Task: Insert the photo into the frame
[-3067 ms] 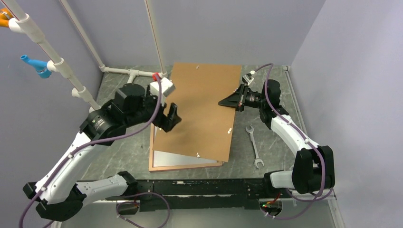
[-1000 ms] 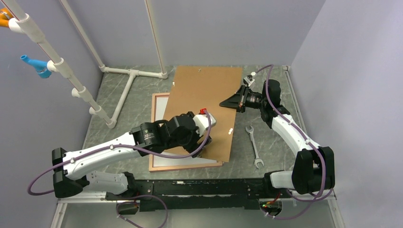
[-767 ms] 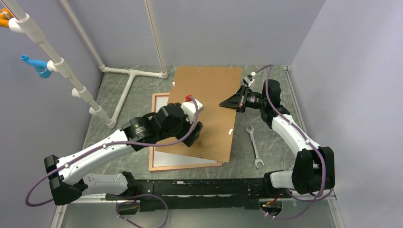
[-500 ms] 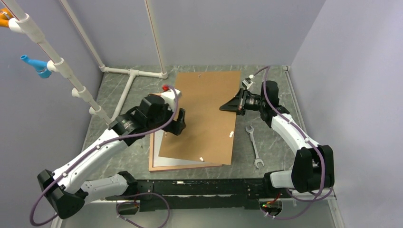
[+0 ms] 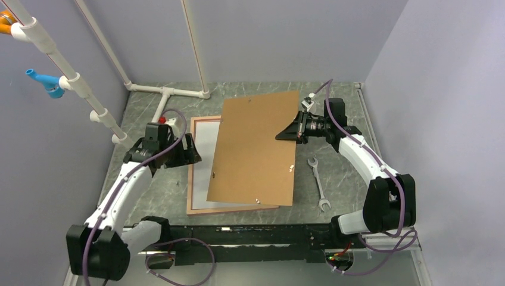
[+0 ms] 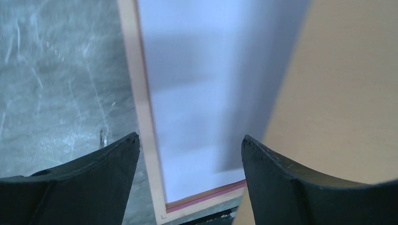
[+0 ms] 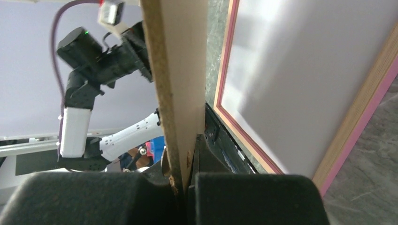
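Note:
The frame [image 5: 192, 182] lies flat on the table, with narrow pinkish wood edges [image 6: 136, 93] [image 7: 224, 79]. A plain white sheet [image 5: 205, 152] [image 6: 202, 93] [image 7: 300, 79] fills it; it looks like the photo lying back side up, with no printed side showing. My right gripper [image 5: 281, 133] [image 7: 187, 180] is shut on the right edge of the brown backing board [image 5: 256, 149] [image 7: 176, 70] [image 6: 338, 93]. It holds the board tilted over the frame's right part. My left gripper [image 5: 193, 156] [image 6: 190, 140] hangs open and empty above the frame's left edge.
A wrench [image 5: 318, 182] lies on the table right of the board. White pipework [image 5: 164, 95] sits at the back left, and a slanted pipe with a blue fitting [image 5: 44, 83] runs along the left wall. Walls close in on three sides.
My left arm has drawn back from over the middle of the board to the frame's left edge. The board has swung in the right gripper, baring more of the white sheet.

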Controlling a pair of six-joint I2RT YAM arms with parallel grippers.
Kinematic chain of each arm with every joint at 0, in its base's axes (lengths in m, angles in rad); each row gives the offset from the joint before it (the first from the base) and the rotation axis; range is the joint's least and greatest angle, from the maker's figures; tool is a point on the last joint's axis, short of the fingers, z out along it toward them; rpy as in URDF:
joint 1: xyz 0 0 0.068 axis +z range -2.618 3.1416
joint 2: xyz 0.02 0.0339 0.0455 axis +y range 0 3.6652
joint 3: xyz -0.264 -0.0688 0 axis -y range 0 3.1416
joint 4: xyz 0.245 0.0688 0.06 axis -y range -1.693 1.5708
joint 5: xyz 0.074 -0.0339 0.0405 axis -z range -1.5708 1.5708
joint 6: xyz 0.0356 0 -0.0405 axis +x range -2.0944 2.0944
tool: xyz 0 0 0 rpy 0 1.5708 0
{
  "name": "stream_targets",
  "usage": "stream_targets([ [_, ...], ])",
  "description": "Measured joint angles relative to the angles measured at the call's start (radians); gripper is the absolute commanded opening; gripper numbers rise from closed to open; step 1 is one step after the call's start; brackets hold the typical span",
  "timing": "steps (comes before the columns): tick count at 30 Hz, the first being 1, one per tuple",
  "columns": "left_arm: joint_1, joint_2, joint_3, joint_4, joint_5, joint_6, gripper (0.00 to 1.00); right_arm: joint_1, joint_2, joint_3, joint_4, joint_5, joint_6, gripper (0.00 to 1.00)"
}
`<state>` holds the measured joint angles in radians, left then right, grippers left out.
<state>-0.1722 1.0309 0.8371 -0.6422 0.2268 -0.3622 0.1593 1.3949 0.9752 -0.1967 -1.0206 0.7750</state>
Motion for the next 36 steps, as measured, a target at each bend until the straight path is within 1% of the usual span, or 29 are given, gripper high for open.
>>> stream_targets([
  [2,0.041,0.042,-0.038,0.013,0.012,-0.007,0.8,0.0,0.0,0.007,-0.016,0.0,-0.009,0.0],
  [4,0.058,0.09,-0.067,0.03,0.015,-0.018,0.78,0.0,0.0,0.013,-0.036,0.0,-0.021,0.0],
  [9,0.068,0.2,-0.08,0.077,0.008,-0.044,0.75,-0.001,0.0,0.021,-0.067,0.002,-0.038,0.0],
  [14,0.068,0.273,-0.08,0.126,-0.053,-0.056,0.72,-0.001,-0.002,0.022,-0.077,0.003,-0.043,0.0],
  [18,0.069,0.33,-0.081,0.151,-0.075,-0.07,0.6,-0.001,-0.002,0.023,-0.088,0.003,-0.048,0.0],
  [23,0.067,0.39,-0.081,0.189,-0.076,-0.07,0.57,-0.003,-0.002,0.023,-0.09,0.003,-0.048,0.0],
  [25,0.057,0.423,-0.081,0.198,-0.081,-0.069,0.56,-0.003,-0.002,0.023,-0.09,0.003,-0.049,0.0],
  [26,0.049,0.436,-0.081,0.2,-0.084,-0.069,0.53,-0.003,-0.002,0.023,-0.09,0.002,-0.049,0.0],
  [30,0.007,0.47,-0.053,0.212,-0.099,-0.065,0.48,-0.007,-0.002,0.023,-0.09,0.003,-0.049,0.0],
  [32,-0.023,0.489,-0.035,0.214,-0.113,-0.065,0.43,-0.011,-0.002,0.023,-0.09,0.003,-0.05,0.0],
  [36,-0.098,0.513,-0.016,0.231,-0.138,-0.068,0.42,-0.018,-0.002,0.023,-0.094,0.003,-0.054,0.0],
])
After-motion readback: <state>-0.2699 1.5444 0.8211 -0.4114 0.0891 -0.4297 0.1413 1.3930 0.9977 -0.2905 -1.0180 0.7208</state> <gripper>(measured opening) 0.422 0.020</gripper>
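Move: Below the left hand, the frame's left rail lies about 3 cm to its left, 2 cm ahead and 13 cm down. The white sheet in the frame has its middle some 11 cm to the hand's right and 2 cm ahead, also 13 cm down; the brown board has its middle roughly 18 cm right, 1 cm ahead and 5 cm higher. From the right hand, already pinching that board, the frame's middle is about 16 cm left, 2 cm back and 20 cm below. Dropping about 12 cm onto the frame's left rail, the left hand edges a little forward and left, its fingers tipping some 15 degrees steeper, until they straddle the rail. As they narrow to roughly half their opening, the hand turns back to the right by about 4 cm and pushes the rail along with its outer finger. The right hand stays put and keeps its pinch on the raised board. ##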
